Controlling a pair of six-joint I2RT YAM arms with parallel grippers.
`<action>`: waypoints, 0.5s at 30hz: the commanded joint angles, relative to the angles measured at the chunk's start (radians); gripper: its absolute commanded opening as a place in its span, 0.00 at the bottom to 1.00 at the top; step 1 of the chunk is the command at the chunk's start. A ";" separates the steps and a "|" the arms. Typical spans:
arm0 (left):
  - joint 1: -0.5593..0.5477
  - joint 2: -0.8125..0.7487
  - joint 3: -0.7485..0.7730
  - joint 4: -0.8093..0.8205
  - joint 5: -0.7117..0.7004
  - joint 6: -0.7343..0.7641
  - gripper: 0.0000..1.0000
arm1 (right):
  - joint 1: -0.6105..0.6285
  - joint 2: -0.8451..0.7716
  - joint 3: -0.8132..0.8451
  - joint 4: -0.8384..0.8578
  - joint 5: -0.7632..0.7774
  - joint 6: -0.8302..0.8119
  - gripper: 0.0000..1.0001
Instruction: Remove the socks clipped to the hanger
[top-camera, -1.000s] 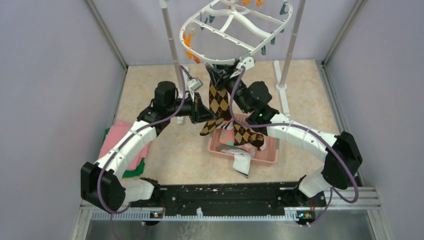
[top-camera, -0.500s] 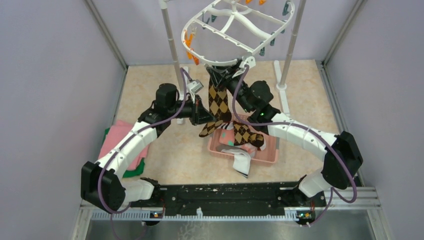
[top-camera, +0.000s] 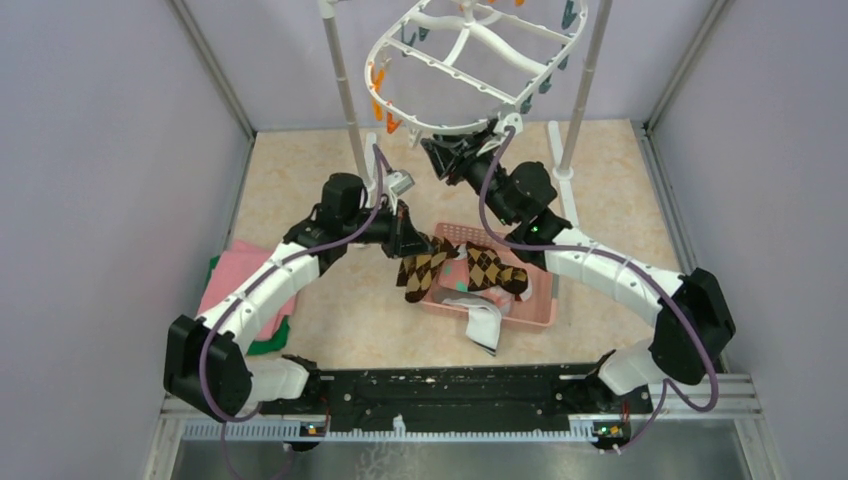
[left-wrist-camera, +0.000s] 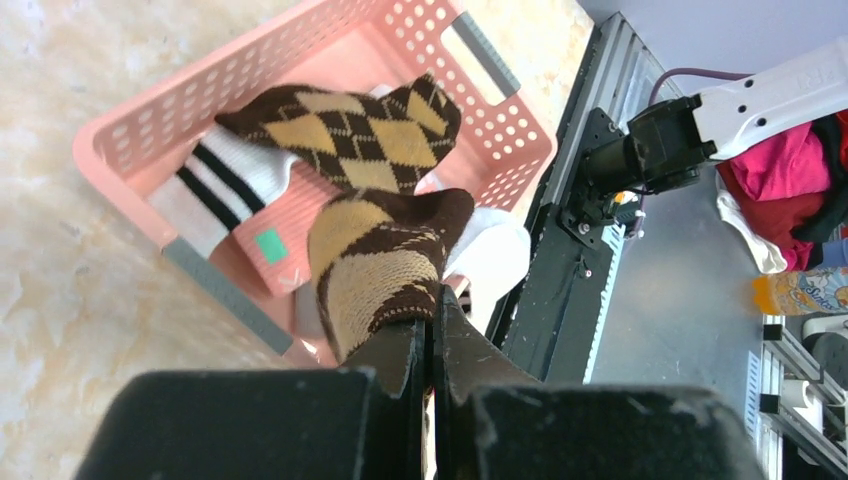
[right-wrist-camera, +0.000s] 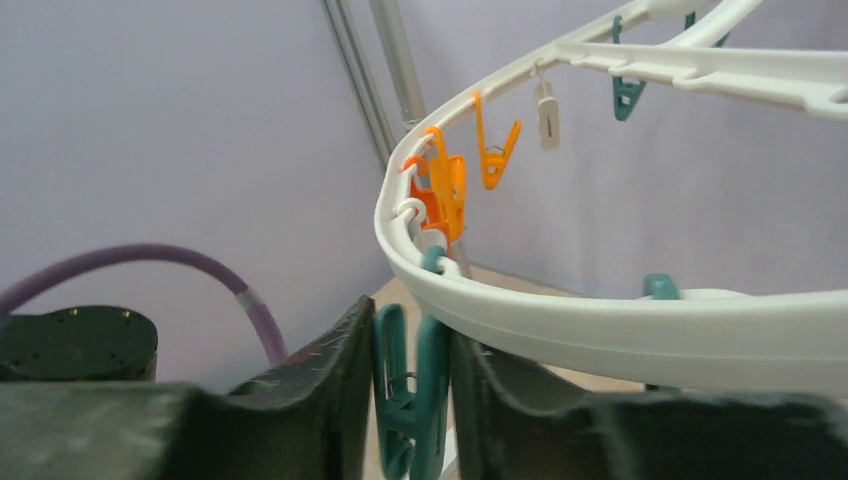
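Observation:
The white oval hanger (top-camera: 470, 60) hangs at the back, and no sock is seen clipped to it. My right gripper (top-camera: 442, 160) reaches up to its near rim (right-wrist-camera: 600, 330) and is shut on a teal clip (right-wrist-camera: 410, 400), one finger against each side. Lower down, my left gripper (top-camera: 412, 243) is shut on a brown-tan argyle sock (top-camera: 420, 272), which droops over the left edge of the pink basket (top-camera: 520, 315). In the left wrist view that sock (left-wrist-camera: 375, 260) hangs from the pinched fingertips. Another argyle sock (left-wrist-camera: 350, 130) and a white black-striped sock (left-wrist-camera: 225, 175) lie in the basket.
Two upright rack poles (top-camera: 345, 100) (top-camera: 580, 100) flank the hanger. Orange clips (right-wrist-camera: 445, 190) dangle along its left rim. Folded pink and green cloths (top-camera: 245, 290) lie by the left wall. A white sock (top-camera: 485, 325) spills over the basket's near edge.
The argyle sock has come off the hanger. My left gripper has pulled it down to the basket's edge. My right gripper has stayed closed on the clip, and the hanger has barely moved.

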 joint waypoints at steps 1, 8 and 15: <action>-0.032 0.035 0.100 0.052 0.005 0.042 0.00 | -0.006 -0.087 -0.068 -0.010 0.031 0.040 0.39; -0.054 0.078 0.114 0.053 0.013 0.070 0.00 | -0.006 -0.205 -0.197 -0.073 0.074 0.120 0.99; -0.104 0.135 0.128 -0.012 0.011 0.173 0.00 | -0.006 -0.500 -0.404 -0.269 0.048 0.226 0.99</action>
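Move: The teal clip, already emptied, is still pinched between the right hand's pads, with the hanger's rim close above it. The brown-and-gold argyle sock hangs from the left hand's shut fingers; the basket it is bound for has its middle about 12 cm to that hand's right, 3 cm ahead and 18 below. Inside lies the other argyle sock, some 13 cm right and 3 ahead; the white sock over the near edge is about 11 right and 7 back. The teal clip comes free as the right fingers spread from a narrow gap to wide open; that hand then backs off from the hanger, right, back and down, some 10 cm in all and gathering speed, tipping down about 10 degrees. The other argyle sock, still pinched in the left hand, is carried about 3 cm right towards the basket, bobbing up a couple of centimetres and sinking again. ##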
